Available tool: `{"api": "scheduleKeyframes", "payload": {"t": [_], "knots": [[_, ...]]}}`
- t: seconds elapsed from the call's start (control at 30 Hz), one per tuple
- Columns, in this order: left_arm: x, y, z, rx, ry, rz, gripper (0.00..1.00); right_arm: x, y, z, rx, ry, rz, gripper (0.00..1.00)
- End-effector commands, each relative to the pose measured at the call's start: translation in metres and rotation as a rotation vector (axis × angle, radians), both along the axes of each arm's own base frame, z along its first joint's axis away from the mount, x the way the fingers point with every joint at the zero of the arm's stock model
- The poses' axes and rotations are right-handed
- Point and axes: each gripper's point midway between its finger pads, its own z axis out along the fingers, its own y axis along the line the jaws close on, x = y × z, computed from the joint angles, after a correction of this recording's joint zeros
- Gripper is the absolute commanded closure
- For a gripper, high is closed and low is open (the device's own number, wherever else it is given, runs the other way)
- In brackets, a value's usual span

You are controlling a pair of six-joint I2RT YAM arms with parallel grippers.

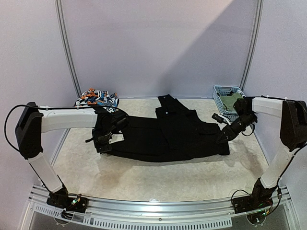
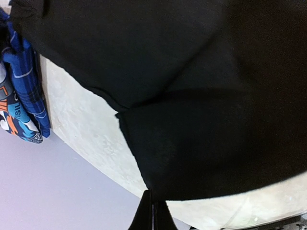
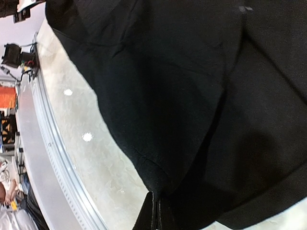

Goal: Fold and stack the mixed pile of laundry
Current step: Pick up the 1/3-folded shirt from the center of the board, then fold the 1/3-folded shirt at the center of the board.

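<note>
A black garment lies stretched sideways across the middle of the table. At its left end my left gripper (image 1: 103,143) is shut on the fabric. The left wrist view shows a corner of black cloth (image 2: 201,143) pinched between the closed fingertips of that gripper (image 2: 152,203). My right gripper (image 1: 223,136) is shut on the right end. In the right wrist view a fold of the garment (image 3: 182,96) runs into this gripper's (image 3: 154,203) closed jaws. The rest of the laundry pile, an orange-blue-white print with a blue piece (image 1: 97,98), lies bunched at the back left.
A light-blue lattice basket (image 1: 221,92) stands at the back right with an olive-green garment (image 1: 236,101) in it. The print and blue check cloth (image 2: 21,96) lie just beyond the black garment's left end. The table's metal front rail (image 1: 158,211) runs between the arm bases.
</note>
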Motion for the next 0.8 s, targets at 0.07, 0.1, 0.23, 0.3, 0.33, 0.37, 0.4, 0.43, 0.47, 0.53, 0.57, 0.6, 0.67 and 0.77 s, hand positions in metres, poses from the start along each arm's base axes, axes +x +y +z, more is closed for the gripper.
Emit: {"api": "scheduleKeyframes", "payload": {"t": [0.07,0.1,0.23,0.3,0.33,0.37,0.4,0.43,0.47,0.53,0.57,0.6,0.67,0.77], "knots": [[0.025,0.013,0.007,0.046,-0.030,0.064,1.00,0.016,-0.014,0.011,-0.009,-0.058,-0.072,1.00],[0.029,0.013,0.008,0.045,-0.032,0.070,1.00,0.016,-0.015,0.009,-0.012,-0.055,-0.074,1.00],[0.039,0.011,0.007,0.042,-0.020,0.081,1.00,0.019,-0.019,0.003,-0.030,-0.045,-0.092,1.00],[0.046,0.010,0.005,0.048,-0.017,0.087,1.00,0.023,-0.021,-0.001,-0.047,-0.043,-0.103,1.00],[0.049,0.010,0.004,0.051,-0.014,0.088,1.00,0.024,-0.022,-0.002,-0.052,-0.039,-0.109,1.00],[0.053,0.009,0.002,0.056,-0.014,0.088,1.00,0.026,-0.023,-0.003,-0.058,-0.040,-0.113,1.00],[0.058,0.008,0.001,0.064,-0.017,0.086,1.00,0.028,-0.023,-0.004,-0.063,-0.039,-0.117,1.00],[0.062,0.007,-0.001,0.068,-0.019,0.084,1.00,0.030,-0.024,-0.006,-0.070,-0.037,-0.119,1.00],[0.066,0.005,-0.003,0.073,-0.018,0.081,1.00,0.032,-0.026,-0.007,-0.079,-0.038,-0.123,1.00],[0.076,0.003,-0.005,0.079,-0.026,0.082,1.00,0.036,-0.029,-0.012,-0.100,-0.028,-0.129,1.00],[0.079,0.002,-0.007,0.080,-0.025,0.082,1.00,0.036,-0.029,-0.016,-0.106,-0.015,-0.131,1.00],[0.082,0.001,-0.009,0.082,-0.026,0.083,1.00,0.036,-0.030,-0.020,-0.109,-0.001,-0.130,1.00],[0.087,0.001,-0.012,0.087,-0.023,0.084,1.00,0.034,-0.030,-0.025,-0.111,0.023,-0.128,1.00],[0.095,0.004,-0.015,0.095,-0.028,0.097,1.00,0.034,-0.031,-0.033,-0.120,0.042,-0.125,1.00]]}}
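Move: Ahead of the left hand, some 21 cm out, roughly straight ahead and 8 cm below, lies the shirt's far edge; the laundry stack sits about 30 cm ahead and 9 cm left, roughly 5 cm below. From the right hand the far edge is about 15 cm ahead, 2 cm to the right and 9 cm lower, the basket some 28 cm ahead and 11 cm right, and the sleeve end about 26 cm ahead and 18 cm left, down on the table. Carrying the already pinched near edge of the black shirt forward over its body, the left hand swings some 8 cm towards the far edge, nearly level before sinking slightly at the end. The right hand keeps its corner pinched and eases about 3 cm forward and slightly less to the right, away from the left hand, then dips a couple of centimetres; both grippers stay shut. ##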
